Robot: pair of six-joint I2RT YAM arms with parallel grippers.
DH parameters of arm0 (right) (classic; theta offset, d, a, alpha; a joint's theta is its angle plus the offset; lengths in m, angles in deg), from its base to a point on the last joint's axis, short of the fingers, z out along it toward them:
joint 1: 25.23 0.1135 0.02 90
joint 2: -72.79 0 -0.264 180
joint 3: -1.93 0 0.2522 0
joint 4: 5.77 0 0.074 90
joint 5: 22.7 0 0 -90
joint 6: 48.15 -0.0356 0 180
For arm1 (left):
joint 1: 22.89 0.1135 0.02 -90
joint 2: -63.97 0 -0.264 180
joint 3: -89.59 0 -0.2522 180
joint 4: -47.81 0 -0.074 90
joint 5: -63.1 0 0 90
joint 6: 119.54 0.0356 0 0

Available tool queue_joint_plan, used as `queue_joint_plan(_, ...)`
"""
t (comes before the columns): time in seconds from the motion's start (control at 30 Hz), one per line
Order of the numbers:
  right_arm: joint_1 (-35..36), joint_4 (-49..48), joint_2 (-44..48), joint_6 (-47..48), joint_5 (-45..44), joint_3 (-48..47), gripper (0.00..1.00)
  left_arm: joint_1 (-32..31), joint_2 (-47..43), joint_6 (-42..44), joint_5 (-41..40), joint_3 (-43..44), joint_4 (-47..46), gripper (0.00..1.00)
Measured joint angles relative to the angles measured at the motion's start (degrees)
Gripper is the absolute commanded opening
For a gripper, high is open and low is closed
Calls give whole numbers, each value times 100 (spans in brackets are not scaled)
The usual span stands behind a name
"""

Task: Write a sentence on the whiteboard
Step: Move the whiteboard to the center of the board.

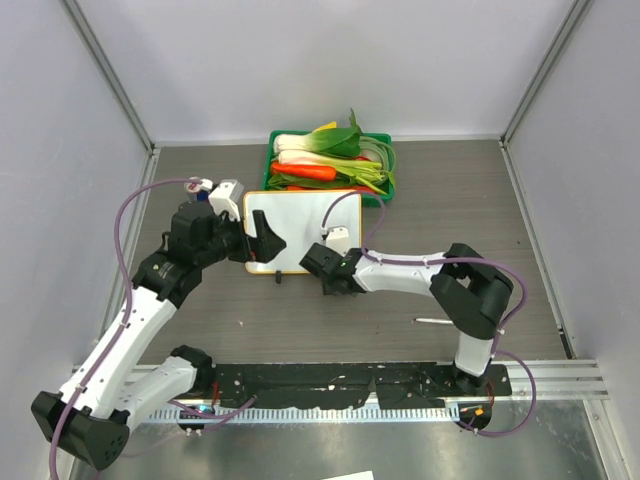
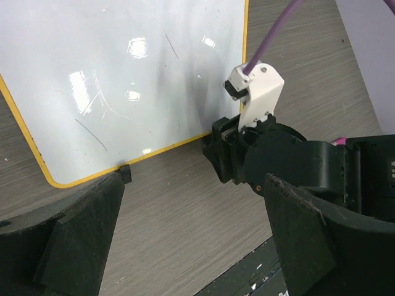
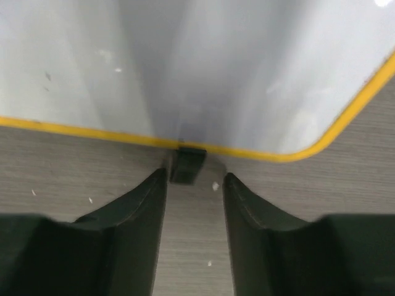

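Note:
The whiteboard [image 1: 300, 222] stands mid-table, white with a thin yellow rim [image 3: 80, 128]. No sentence shows on it; only faint thin strokes mark the whiteboard [image 2: 123, 74] in the left wrist view. My left gripper [image 1: 265, 242] hovers at the board's left side, open wide, with bare table between its fingers [image 2: 74, 240]. My right gripper [image 1: 320, 262] sits low at the board's near edge. It is open a narrow gap, and a small black clip [image 3: 187, 163] on the rim lies just past its fingertips. A second clip [image 2: 124, 172] shows on the same edge.
A green tray [image 1: 385, 195] of vegetables stands right behind the board. A thin pen-like stick [image 1: 432, 321] lies on the table to the right, near the right arm's elbow. Grey walls close in on three sides. A black rail [image 1: 350, 380] runs along the near edge.

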Motion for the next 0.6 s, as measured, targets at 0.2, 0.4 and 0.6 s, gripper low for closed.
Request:
queue_joint_plan(0.2,13,225,511,262,168,426,89,0,208,92,-4,153,61,100)
queue_joint_plan(0.4,17,420,1211,529,391,525,98,0,507,232,0,385,120,100)
queue_joint_plan(0.6,-44,581,2339,782,374,566,100,0,778,358,68,435,153,100)
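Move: Between the right fingers, already loosening, sits the black clip at the right end of the whiteboard's near edge, about 1 cm ahead and level with the hand. The whiteboard's middle lies about 10 cm ahead and 6 cm left, its left clip 12 cm left and 1 cm ahead, and the vegetable box some 24 cm straight ahead. From the left hand the whiteboard's middle is about 10 cm ahead, 5 cm right and 22 cm below. Opening from partly to fully wide, the right fingers leave the clip as the hand slides back and to its right, about 2.5 cm each. It then climbs almost straight up, roughly 9 cm clear of the table, tilting slightly. The left hand, still open and high over the board's left side, eases about 2 cm forward and slightly down. ##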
